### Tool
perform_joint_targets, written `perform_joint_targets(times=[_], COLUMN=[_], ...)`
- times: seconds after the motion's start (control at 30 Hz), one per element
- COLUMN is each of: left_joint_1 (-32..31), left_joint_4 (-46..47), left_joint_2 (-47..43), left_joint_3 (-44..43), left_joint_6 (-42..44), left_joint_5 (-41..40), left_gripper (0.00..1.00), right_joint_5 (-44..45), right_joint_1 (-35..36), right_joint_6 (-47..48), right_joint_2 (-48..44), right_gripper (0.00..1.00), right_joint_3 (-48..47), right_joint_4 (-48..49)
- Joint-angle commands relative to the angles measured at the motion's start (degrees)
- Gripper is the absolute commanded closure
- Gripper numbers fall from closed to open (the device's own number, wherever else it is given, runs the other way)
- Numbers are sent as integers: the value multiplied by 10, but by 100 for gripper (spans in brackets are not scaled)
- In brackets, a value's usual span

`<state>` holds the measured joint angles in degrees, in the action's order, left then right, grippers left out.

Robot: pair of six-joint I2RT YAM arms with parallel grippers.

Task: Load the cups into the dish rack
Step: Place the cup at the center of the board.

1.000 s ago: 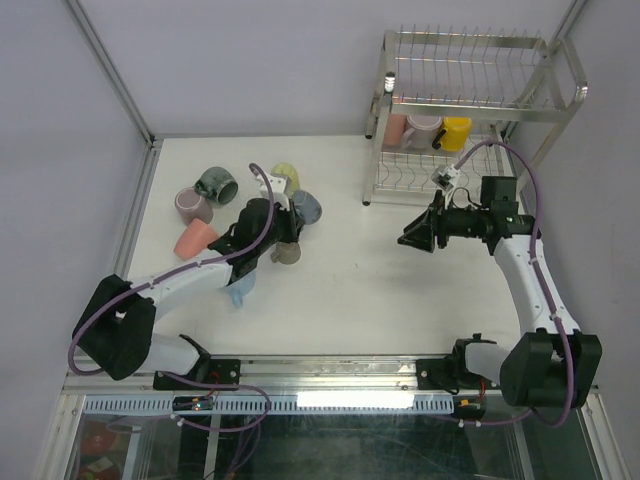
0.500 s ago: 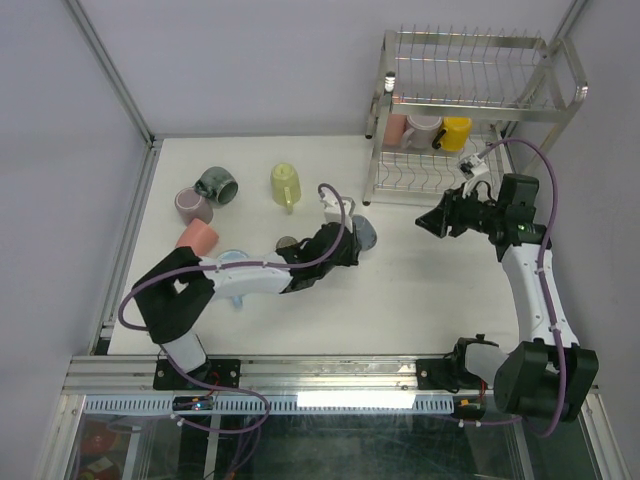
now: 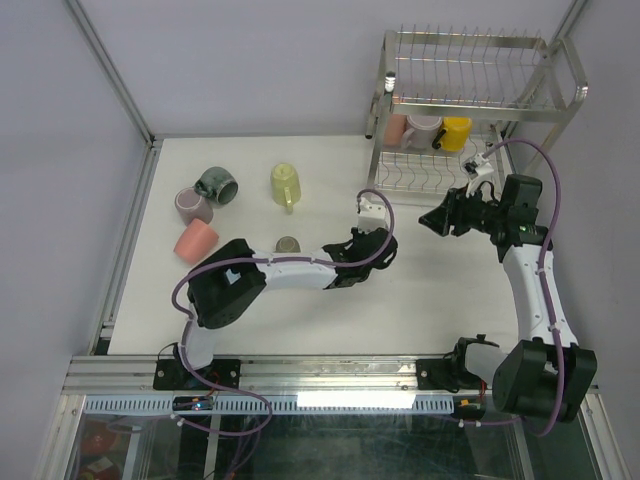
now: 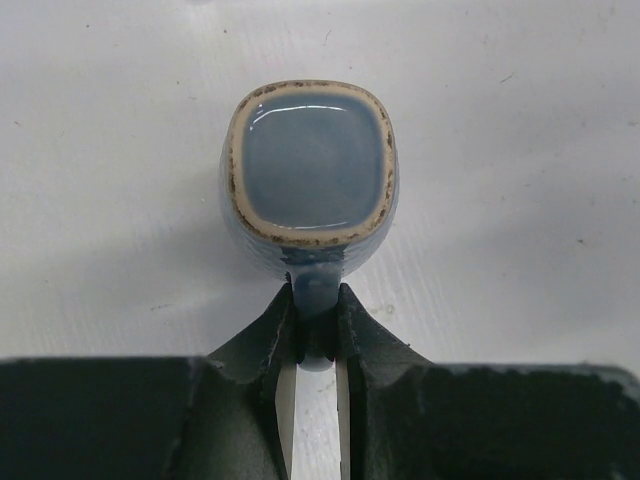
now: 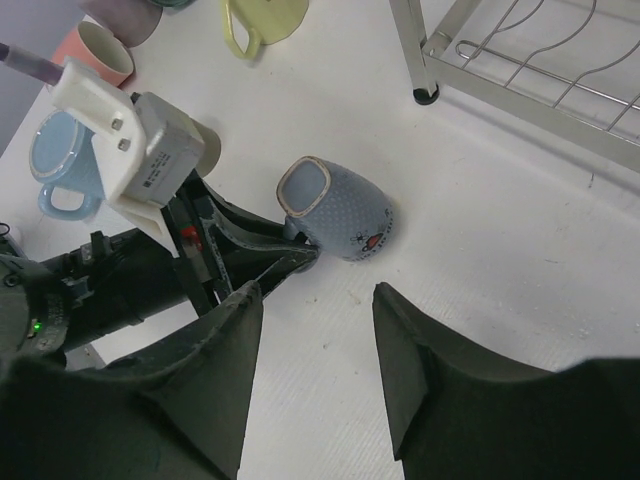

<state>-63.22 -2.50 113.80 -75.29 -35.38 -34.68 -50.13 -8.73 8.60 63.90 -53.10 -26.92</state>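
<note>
My left gripper (image 4: 315,295) is shut on the handle of a grey-blue cup (image 4: 310,175), whose glazed base faces the wrist camera. In the right wrist view that cup (image 5: 345,215) is tipped on its side low over the white table, and I cannot tell if it touches. In the top view the left gripper (image 3: 383,243) is mid-table. My right gripper (image 3: 425,220) stands open just right of it, its jaws (image 5: 315,290) empty and aimed at the cup. The chrome dish rack (image 3: 470,70) stands far right, with pink (image 3: 397,128), pale (image 3: 423,130) and yellow (image 3: 456,131) cups on its lower shelf.
Loose cups lie on the left half of the table: dark green (image 3: 216,183), mauve (image 3: 193,205), salmon (image 3: 195,240), yellow-green (image 3: 285,184) and taupe (image 3: 288,245). A light blue mug (image 5: 60,160) sits under the left arm. The rack's leg (image 5: 425,95) stands beyond the held cup.
The left arm has swung right from the group of cups to mid-table, carrying the grey-blue cup. The right gripper drew back toward the rack and turned to face the cup.
</note>
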Motion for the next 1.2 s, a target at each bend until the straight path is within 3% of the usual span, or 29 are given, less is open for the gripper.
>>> perform_joint_targets(times=[0.0,0.17,0.4,0.7,1.0,1.17], left_joint_1=[-11,-13,-14,-14,-16,-15], left_joint_4=[1,-7,-7,6,90,269], left_joint_2=[13,34,38,7,-102,-197], left_joint_3=[-59,-76,-77,-55,63,223], left_joint_6=[3,2,-2,0,27,99], left_joint_5=[-42,-34,-18,-4,32,71], left_gripper=[100,100,91,66,53,31], right_joint_5=[0,-9,-19,-33,-66,-82], right_joint_1=[-6,-7,-7,-10,-11,-11], right_joint_6=[-10,-8,-6,-5,0,5], right_joint_2=[-15,-14,-12,-13,-17,-17], right_gripper=[49,48,48,48,48,48], right_joint_3=[2,4,7,11,22,32], right_joint_4=[24,26,28,32,45,54])
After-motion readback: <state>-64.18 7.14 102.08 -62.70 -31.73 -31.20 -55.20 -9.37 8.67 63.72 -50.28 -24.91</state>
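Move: The left hand holds the blue-grey cup by its handle; its spot at the board's centre lies about 4 cm ahead, 2 cm right and 6 cm below. The rack's near left foot is roughly 12 cm ahead and 2 cm left; the small brown cup is some 20 cm left and 2 cm ahead, the green cup 20 cm left and 16 cm ahead. From the right hand, the spot is about 13 cm left, 5 cm ahead and 18 cm below. The left hand lowers the cup about 2 cm, opens off its handle, then backs up some 5 cm. ##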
